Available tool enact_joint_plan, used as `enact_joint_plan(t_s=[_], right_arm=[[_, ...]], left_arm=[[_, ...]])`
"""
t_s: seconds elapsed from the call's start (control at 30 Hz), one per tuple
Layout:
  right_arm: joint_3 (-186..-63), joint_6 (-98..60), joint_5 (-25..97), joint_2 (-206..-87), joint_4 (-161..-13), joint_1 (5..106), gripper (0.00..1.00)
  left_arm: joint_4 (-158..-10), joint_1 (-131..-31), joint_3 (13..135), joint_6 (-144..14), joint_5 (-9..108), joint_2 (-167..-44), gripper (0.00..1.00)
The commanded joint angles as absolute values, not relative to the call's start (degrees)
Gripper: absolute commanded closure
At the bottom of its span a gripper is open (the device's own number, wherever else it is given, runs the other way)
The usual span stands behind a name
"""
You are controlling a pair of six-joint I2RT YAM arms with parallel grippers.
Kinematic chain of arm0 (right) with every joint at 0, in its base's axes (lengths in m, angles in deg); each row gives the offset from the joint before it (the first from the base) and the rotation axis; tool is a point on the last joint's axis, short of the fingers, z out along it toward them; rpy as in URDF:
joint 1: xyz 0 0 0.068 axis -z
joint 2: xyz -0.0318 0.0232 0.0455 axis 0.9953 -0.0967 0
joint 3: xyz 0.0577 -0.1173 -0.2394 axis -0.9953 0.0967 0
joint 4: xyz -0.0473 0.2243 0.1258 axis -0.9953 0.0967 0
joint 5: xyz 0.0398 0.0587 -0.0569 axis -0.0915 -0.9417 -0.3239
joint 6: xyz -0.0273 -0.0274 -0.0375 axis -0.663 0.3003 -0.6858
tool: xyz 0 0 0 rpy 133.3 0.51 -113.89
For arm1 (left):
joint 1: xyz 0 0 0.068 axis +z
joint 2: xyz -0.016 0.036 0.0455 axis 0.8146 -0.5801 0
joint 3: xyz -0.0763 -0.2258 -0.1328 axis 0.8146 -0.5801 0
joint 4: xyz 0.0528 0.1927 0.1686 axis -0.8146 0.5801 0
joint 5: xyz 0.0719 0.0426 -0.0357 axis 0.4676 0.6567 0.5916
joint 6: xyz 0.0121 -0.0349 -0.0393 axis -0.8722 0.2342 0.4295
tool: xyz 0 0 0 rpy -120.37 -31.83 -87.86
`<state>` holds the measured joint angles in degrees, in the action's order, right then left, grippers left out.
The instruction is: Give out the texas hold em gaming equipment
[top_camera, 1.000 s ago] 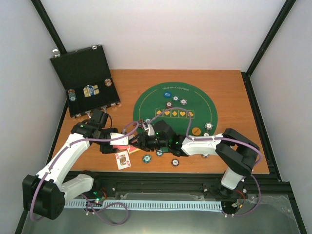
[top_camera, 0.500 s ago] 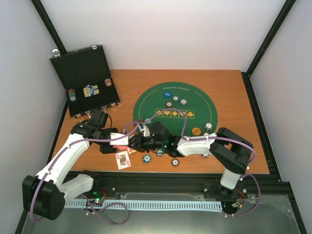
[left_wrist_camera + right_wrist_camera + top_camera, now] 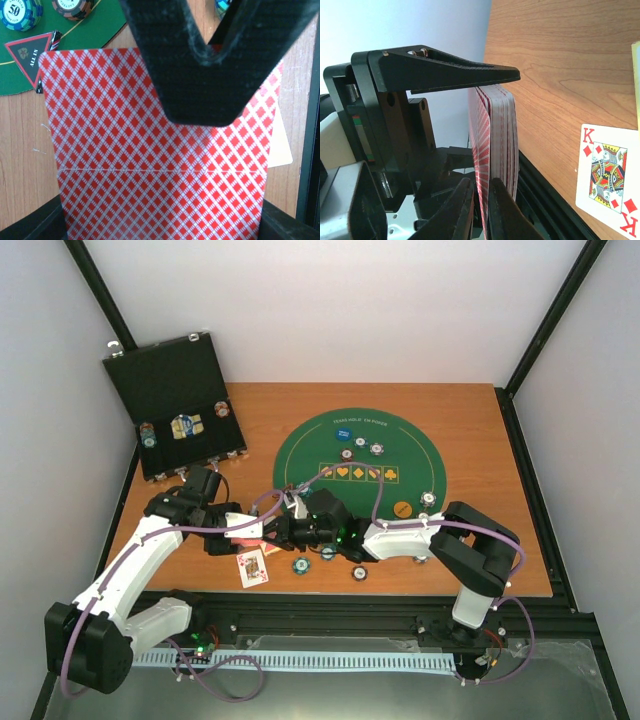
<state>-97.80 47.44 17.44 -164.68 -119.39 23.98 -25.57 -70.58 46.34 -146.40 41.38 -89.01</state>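
My left gripper point(image 3: 247, 531) is shut on a deck of red-backed playing cards point(image 3: 160, 175), held on edge above the wood near the table's front left. My right gripper's dark finger point(image 3: 200, 75) lies across the deck's back. My right gripper point(image 3: 482, 187) is shut on the outermost playing card point(image 3: 481, 145) of that deck point(image 3: 504, 135), pinching its lower edge between both fingers. A king of diamonds point(image 3: 252, 567) lies face up on the wood below the grippers. Stripe-edged poker chips point(image 3: 300, 565) sit near the front edge. A dark triangular marker point(image 3: 31, 56) lies by the mat.
The round green mat point(image 3: 425, 455) carries a blue button point(image 3: 344, 433), an orange button point(image 3: 401, 508) and a few chips point(image 3: 376, 449). An open black case point(image 3: 175, 390) with more chips stands at the back left. Both arms cross at the front left.
My right gripper has moved left to the deck and closed its fingers on the outermost card. The left gripper has kept the deck still.
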Motion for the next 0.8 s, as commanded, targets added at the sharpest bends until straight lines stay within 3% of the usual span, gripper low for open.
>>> enact_joint_plan(t_s=[0.0,0.5,0.77], right_arm=[[-98.0,47.5,18.4,-163.6,-120.6,23.9,0.97],[-91.5,45.5,19.0,-154.5,-116.0,28.4,0.97],[-94.2,45.1,17.4,-159.2,-118.2,25.8,0.60]], left_arm=[[-26.5,-70.9,46.5,-147.1,41.4,-88.1,0.50],[-26.9,-70.9,46.1,-147.4,42.0,-88.6,0.50],[-26.4,-70.9,47.2,-146.3,40.5,-88.9,0.50]])
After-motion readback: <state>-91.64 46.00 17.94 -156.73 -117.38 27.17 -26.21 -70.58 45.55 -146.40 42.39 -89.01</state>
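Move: The deck of playing cards is still in the left hand, its middle practically at that hand's fingers and some 1 cm to their right. From the shut right fingers the deck's middle is roughly 3 cm to the left, 1 cm ahead and 1 cm lower. On the table about 12 cm below, the king card lies around 9 cm back and 3 cm left of the right hand, the yellow-edged cards about 2 cm back and straight below, and the teal chips 8 cm back and 8 cm right. The right fingers, shut at the right-hand end of the deck, come off it as the hand draws about 4 cm to the right, with some 1.5 cm forward and up. They then part to about a third open while the hand starts easing back towards the deck. The left hand stays put and keeps its hold on the deck. ##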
